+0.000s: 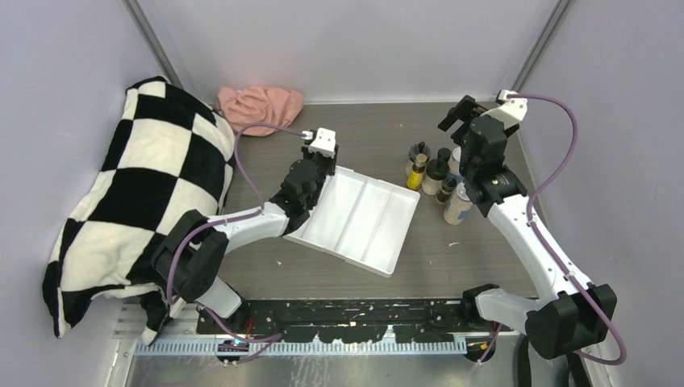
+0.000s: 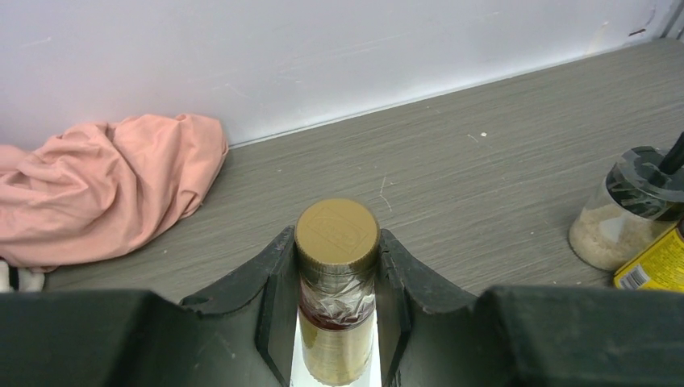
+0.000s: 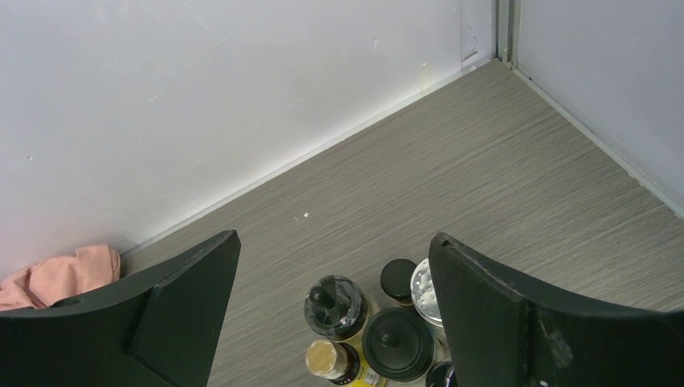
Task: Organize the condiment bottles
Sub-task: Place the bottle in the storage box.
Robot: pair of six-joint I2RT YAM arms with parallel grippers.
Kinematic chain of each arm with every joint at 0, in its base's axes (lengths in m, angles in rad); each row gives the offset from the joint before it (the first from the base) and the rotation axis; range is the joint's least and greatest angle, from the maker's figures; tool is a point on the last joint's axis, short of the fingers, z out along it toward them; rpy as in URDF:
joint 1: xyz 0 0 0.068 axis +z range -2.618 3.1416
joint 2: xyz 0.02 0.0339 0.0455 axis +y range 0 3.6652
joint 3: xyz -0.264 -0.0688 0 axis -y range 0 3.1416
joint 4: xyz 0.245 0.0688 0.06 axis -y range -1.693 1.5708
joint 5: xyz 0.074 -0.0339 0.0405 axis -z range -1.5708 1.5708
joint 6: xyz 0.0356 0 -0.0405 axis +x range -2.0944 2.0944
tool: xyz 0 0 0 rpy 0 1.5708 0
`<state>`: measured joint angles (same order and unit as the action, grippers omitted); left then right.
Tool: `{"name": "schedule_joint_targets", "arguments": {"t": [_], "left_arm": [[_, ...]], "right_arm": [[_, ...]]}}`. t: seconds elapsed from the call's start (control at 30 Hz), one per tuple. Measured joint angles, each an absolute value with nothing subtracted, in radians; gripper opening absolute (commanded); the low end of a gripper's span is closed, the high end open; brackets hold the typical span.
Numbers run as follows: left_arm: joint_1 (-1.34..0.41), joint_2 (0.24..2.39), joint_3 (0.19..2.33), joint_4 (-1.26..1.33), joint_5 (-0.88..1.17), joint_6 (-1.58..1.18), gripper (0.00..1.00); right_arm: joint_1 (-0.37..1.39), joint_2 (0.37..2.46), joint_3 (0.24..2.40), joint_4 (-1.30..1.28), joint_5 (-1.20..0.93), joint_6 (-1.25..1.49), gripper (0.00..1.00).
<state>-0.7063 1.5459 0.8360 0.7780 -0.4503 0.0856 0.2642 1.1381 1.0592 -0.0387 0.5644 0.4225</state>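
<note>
My left gripper (image 2: pixel 336 238) is shut on a slim bottle with a golden-brown cap (image 2: pixel 336 231), held upright over the far-left corner of the white three-compartment tray (image 1: pixel 379 242). From above, that gripper (image 1: pixel 319 171) hides the bottle. The other condiment bottles stand clustered right of the tray: a yellow brown-capped bottle (image 1: pixel 416 174), black-lidded beige jars (image 1: pixel 436 173), and a clear shaker (image 1: pixel 458 205). My right gripper (image 1: pixel 457 113) hangs open above and behind the cluster. Its wrist view looks down past the open gripper (image 3: pixel 335 238) onto a black-lidded jar (image 3: pixel 335 306) and a silver-lidded shaker (image 3: pixel 423 294).
A pink cloth (image 1: pixel 260 105) lies against the back wall. A large black-and-white checkered cushion (image 1: pixel 137 193) fills the left side. Walls close in on the table at the back and on the right, near the bottle cluster.
</note>
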Motion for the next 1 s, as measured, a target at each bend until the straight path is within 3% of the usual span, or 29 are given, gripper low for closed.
{"name": "schedule_joint_targets", "arguments": {"t": [0.4, 1.0], "left_arm": [[-0.674, 1.581, 0.812, 0.855, -0.495, 0.031, 0.00], [-0.567, 1.687, 0.766, 0.906, -0.385, -0.127, 0.00]], "right_arm": [[0.264, 1.140, 1.051, -0.039, 0.562, 0.422, 0.93], [0.264, 1.211, 1.043, -0.006, 0.555, 0.422, 0.92]]}}
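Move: Below the left hand, which holds the yellow oil bottle upright by its cap, the far end of the storage box's leftmost compartment lies about 4 cm ahead, 3 cm left and roughly 20 cm down. The box's middle is some 7 cm back and 5 cm right of the hand; the standing yellow bottle is about 22 cm right and 2 cm ahead. From the right hand, that compartment end lies some 38 cm left, 2 cm ahead and well below. Easing left first, then sinking about 6 cm while reaching 3 cm forward, the left hand carries the still-gripped bottle down towards the far-left end of the box; the wrist rolls some 10 degrees, left side lower, and tips slightly down. The open right hand drops about 3 cm and edges forward above the other bottles, holding nothing. ##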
